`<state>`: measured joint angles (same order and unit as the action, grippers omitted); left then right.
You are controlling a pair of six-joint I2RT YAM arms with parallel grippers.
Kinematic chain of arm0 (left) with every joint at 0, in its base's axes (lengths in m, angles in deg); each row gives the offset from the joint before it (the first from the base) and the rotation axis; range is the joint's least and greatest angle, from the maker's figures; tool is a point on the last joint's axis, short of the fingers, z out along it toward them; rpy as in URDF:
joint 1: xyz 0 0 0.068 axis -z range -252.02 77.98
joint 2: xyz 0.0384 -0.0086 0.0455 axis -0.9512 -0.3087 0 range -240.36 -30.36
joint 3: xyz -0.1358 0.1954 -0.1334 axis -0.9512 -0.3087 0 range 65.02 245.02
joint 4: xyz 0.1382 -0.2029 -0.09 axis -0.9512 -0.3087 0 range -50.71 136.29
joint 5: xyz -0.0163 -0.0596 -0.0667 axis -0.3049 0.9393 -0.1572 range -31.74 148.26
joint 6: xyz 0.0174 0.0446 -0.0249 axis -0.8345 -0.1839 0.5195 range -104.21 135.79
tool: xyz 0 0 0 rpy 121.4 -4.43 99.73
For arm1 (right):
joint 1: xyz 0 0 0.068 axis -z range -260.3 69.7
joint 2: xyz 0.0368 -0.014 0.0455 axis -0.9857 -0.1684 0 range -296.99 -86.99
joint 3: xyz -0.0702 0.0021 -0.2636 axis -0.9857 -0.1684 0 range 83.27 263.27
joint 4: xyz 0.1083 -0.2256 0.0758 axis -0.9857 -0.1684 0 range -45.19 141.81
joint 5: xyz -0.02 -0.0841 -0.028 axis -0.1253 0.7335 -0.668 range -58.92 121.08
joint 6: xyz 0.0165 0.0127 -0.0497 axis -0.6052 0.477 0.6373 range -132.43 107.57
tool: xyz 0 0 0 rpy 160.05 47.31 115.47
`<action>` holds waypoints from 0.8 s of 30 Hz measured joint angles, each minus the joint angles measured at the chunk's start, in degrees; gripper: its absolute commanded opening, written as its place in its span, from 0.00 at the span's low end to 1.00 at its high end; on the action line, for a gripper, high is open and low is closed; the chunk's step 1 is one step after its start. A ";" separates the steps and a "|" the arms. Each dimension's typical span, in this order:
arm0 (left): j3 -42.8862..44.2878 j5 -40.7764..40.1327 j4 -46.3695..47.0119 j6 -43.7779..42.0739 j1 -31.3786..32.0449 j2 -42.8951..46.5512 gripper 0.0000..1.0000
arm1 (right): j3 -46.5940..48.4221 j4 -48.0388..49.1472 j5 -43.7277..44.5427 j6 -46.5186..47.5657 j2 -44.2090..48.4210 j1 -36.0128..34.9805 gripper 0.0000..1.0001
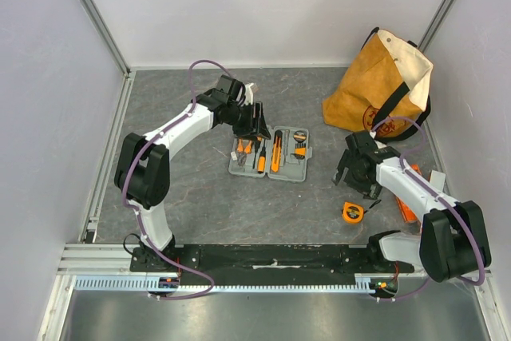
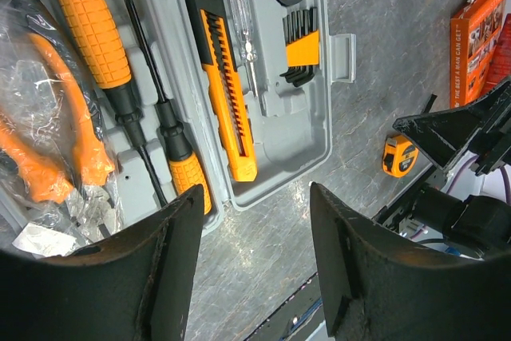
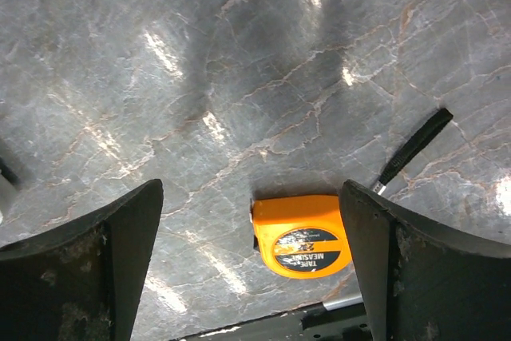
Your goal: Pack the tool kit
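The tool kit lies open on the table, a grey case with moulded slots. In it I see orange-and-black screwdrivers, a utility knife, hex keys and pliers under clear plastic. My left gripper hovers over the case's far edge, and in its wrist view it stands open with part of the case and the table between the fingers. An orange tape measure lies on the table to the right of the case. My right gripper is open above it; the tape measure sits close to the right finger, untouched.
A tan canvas bag with black straps stands at the back right. An orange box lies by the right arm, also seen as the orange box. A thin black piece lies beside the tape measure.
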<state>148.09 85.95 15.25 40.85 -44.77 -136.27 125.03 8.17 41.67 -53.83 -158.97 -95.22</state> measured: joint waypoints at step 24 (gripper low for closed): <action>-0.96 -0.02 0.00 -0.02 0.00 0.00 0.61 | -1.38 -11.74 -1.18 -9.16 3.87 -0.35 0.98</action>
<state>147.13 85.92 15.25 40.83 -44.77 -136.27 123.65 -3.57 40.49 -62.99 -155.10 -95.57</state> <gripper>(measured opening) 0.615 0.982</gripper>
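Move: The tape measure lies on the table behind the right hand, about 6 cm back towards the base, perhaps 1 cm to the right and some 3 cm below the fingers. The open tool case is roughly 22 cm to that hand's left and 10 cm farther out; the orange-red box is about 16 cm to its right and nearly level with it. From the left hand, the tape measure is some 26 cm right, 21 cm back and 11 cm down. No touch yet: the right hand, fingers wide open all along, draws back about 5 cm towards its base at nearly unchanged height, to come over the tape measure. On the way the wrist turns some 10 degrees in all, clockwise and with the fingertips swinging back to point more steeply down, and the hand slows at the end. ##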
